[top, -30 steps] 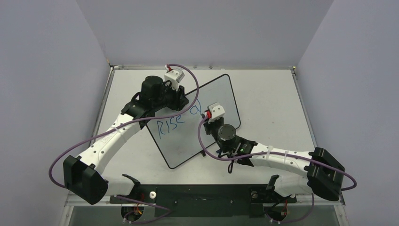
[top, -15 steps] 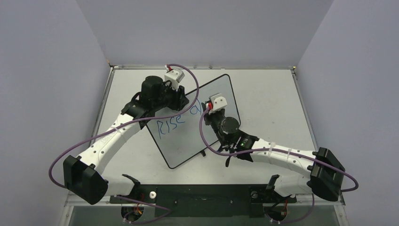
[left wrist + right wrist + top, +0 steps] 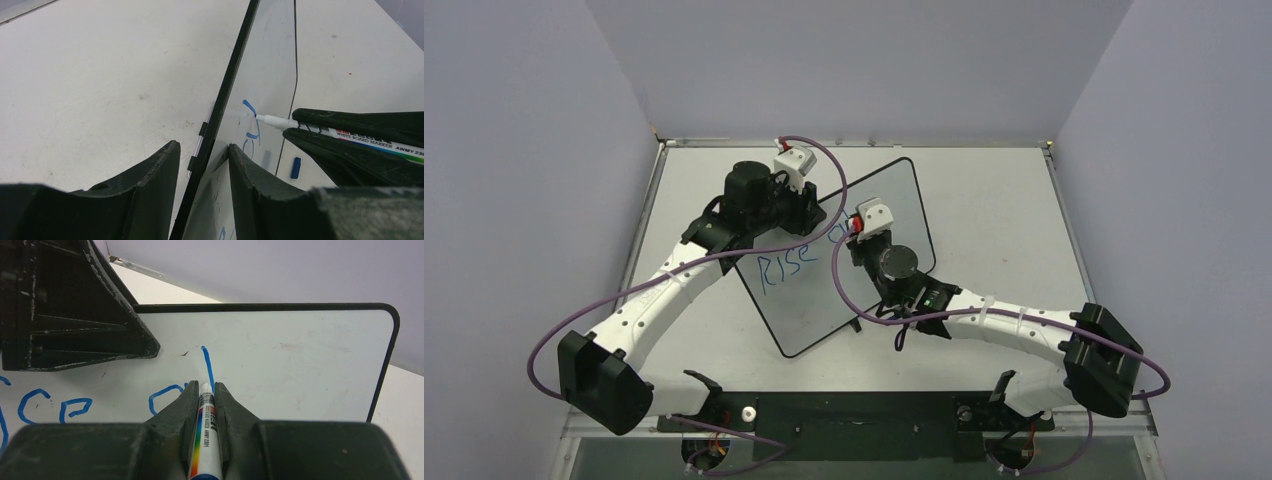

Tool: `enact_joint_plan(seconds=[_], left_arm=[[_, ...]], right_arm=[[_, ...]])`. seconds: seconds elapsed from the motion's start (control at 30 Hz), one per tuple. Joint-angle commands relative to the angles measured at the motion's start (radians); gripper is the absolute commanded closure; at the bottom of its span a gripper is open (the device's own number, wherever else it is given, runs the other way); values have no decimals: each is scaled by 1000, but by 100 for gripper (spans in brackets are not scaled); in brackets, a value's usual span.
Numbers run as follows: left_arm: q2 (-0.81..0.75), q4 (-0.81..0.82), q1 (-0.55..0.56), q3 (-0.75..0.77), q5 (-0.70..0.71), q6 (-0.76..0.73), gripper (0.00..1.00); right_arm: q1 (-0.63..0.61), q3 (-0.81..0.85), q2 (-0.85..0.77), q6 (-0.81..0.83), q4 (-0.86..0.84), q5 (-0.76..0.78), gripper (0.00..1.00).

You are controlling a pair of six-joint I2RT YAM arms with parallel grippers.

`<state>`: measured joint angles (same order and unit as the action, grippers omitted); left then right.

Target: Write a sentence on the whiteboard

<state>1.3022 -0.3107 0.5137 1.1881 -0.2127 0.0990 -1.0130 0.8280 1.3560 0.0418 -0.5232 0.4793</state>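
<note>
The whiteboard (image 3: 809, 325) stands tilted mid-table, and the sentence (image 3: 786, 265) on it reads "Rise a" in blue. My left gripper (image 3: 809, 205) is shut on the whiteboard's top left edge. In the left wrist view its jaws (image 3: 201, 147) straddle the black frame (image 3: 235, 75). My right gripper (image 3: 202, 386) is shut on a white marker (image 3: 205, 440). The marker tip rests on the whiteboard (image 3: 300, 355) at the foot of a tall blue stroke (image 3: 206, 365) right of the "a" (image 3: 165, 395). The left wrist view also shows the marker (image 3: 350, 136) on the board.
A blue marker cap (image 3: 296, 167) lies on the table beyond the board's lower edge. Grey walls close the table (image 3: 1004, 220) in on three sides. Purple cables (image 3: 824, 160) loop over both arms. The arm bases stand at the near edge.
My right gripper has moved up and left across the board with the marker. The left gripper and the board have stayed still.
</note>
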Motion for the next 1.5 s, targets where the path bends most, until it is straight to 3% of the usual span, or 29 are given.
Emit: enact_joint_plan(seconds=[0.0, 1.03, 1.47], left_arm=[[-49, 96, 5, 21, -5, -15, 100], [-52, 98, 5, 20, -2, -15, 100], [-52, 98, 5, 20, -2, -15, 100]], right_arm=[[12, 32, 8, 2, -50, -4, 100], [46, -80, -23, -41, 7, 43, 100], [40, -119, -62, -93, 10, -43, 100]])
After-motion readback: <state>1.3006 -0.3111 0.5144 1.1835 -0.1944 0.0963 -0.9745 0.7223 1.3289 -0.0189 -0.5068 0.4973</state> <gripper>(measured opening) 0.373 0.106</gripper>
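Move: The bare board where my next letter begins lies about 5 cm ahead of my right hand and 1 cm left, level with it. The long slanting stroke I've already drawn is some 3 cm ahead, 2 cm left; the round letter is about 1 cm ahead, 5 cm left and 3 cm lower. My left gripper sits roughly 7 cm left, 1 cm ahead and 3 cm higher. From my left hand, that bare spot is about 4 cm ahead, 6 cm right and a little lower. With the marker still pinched in my right hand, I first ease right and forward, not quite 2 cm, past the long stroke to clean board. Then I draw the tip down the face some 4 cm, still drifting right and finally a little back, with the fingers tipping slightly downward. My left hand keeps its hold on the board's top edge. ##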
